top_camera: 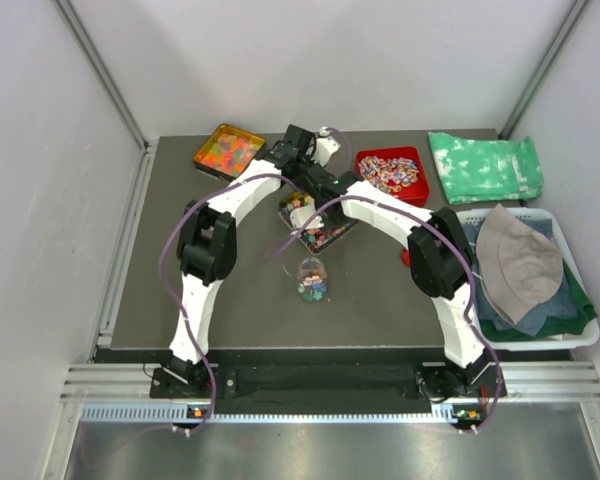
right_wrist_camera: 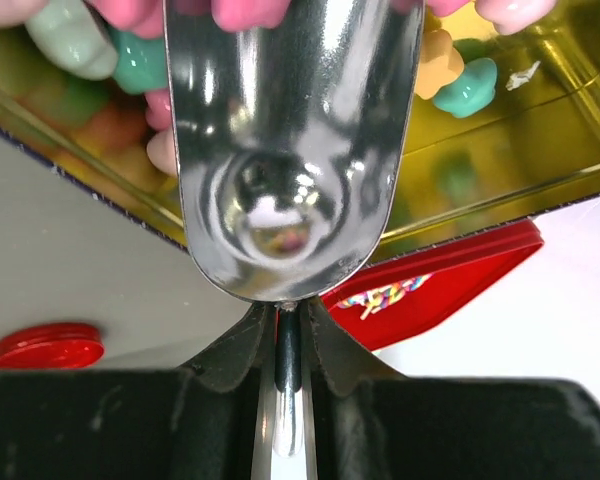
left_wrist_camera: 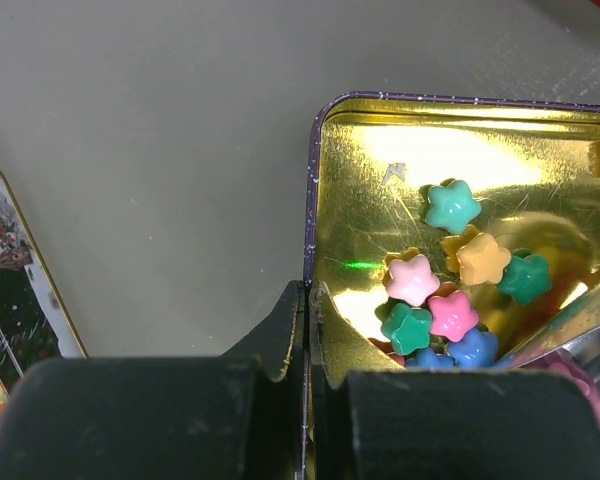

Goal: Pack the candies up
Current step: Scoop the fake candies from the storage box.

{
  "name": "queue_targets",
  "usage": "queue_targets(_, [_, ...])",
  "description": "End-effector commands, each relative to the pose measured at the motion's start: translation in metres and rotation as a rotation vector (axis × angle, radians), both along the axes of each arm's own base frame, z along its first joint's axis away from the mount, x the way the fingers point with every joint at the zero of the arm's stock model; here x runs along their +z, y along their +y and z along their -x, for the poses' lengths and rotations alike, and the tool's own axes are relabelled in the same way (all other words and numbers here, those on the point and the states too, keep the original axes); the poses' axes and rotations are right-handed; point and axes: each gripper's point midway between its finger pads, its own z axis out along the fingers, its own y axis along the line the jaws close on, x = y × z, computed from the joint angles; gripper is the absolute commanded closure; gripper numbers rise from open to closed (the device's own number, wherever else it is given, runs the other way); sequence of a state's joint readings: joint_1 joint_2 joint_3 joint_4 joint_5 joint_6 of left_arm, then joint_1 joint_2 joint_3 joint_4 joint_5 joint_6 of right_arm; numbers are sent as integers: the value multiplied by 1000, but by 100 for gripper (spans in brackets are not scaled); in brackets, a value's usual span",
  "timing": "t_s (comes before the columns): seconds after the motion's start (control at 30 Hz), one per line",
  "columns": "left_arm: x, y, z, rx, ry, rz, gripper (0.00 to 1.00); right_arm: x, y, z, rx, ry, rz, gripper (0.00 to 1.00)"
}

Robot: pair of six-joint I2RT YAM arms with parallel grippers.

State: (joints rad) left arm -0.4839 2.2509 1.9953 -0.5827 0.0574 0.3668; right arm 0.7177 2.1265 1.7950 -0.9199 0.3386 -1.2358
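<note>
The candies (left_wrist_camera: 450, 270) are small star-shaped sweets in pink, teal, yellow and blue, lying in a gold-lined tin (left_wrist_camera: 380, 130). My left gripper (left_wrist_camera: 307, 290) is shut on the tin's far side wall, one finger inside and one outside. My right gripper (right_wrist_camera: 288, 308) is shut on the thin handle of a shiny metal scoop (right_wrist_camera: 290, 150). The scoop's bowl reaches into the tin (right_wrist_camera: 540, 140) among the candies (right_wrist_camera: 460, 85), and the part of the bowl that shows has pink candies at its far end. From above, both wrists meet over the tin (top_camera: 318, 228).
A small clear container (top_camera: 311, 277) with mixed candies stands in front of the tin. An orange tray of gummies (top_camera: 227, 150) is at the back left and a red tray of striped sweets (top_camera: 392, 172) at the back right. A red cap (right_wrist_camera: 48, 345) lies nearby. Green cloth (top_camera: 485, 165) and a basket (top_camera: 580, 335) of clothes are on the right.
</note>
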Motion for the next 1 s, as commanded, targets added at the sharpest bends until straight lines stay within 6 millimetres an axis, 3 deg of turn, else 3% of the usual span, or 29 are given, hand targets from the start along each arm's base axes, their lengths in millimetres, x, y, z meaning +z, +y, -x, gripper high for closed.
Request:
queue_targets(0.0, [92, -17, -8, 24, -170, 130, 100, -14, 19, 6, -49, 25, -51, 100])
queue_targets(0.33, [97, 2, -7, 166, -182, 70, 100, -14, 46, 32, -154, 17, -133, 100])
queue_targets(0.57, [100, 7, -3, 214, -178, 60, 100, -18, 63, 41, -161, 6, -150, 100])
queue_targets(0.97, [95, -1, 6, 198, -146, 95, 100, -13, 97, 20, -190, -89, -233, 100])
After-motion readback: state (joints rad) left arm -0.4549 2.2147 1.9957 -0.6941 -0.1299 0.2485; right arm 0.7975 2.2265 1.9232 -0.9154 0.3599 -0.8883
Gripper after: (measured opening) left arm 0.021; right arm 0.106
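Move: The candy tin's middle lies about 6 cm back, 3 cm left and 3 cm below the left hand, which already pinches its far rim; the orange-candy tin is 23 cm left and 9 cm ahead of that hand. From the right hand, scoop already in the tin, the tin's middle is some 7 cm left, 1 cm back, 4 cm below; the clear storage jar 17 cm back, 8 cm left; the red box 7 cm ahead, 11 cm right. The candy tin, its far rim still pinched, is drawn about 5 cm to the left by the left hand, which turns roughly 15 degrees counter-clockwise. The right hand keeps the scoop among the candies and goes left nearly as far, first easing back and then forward again, sinking slightly while turning clockwise about as much and tipping the scoop's mouth up. ##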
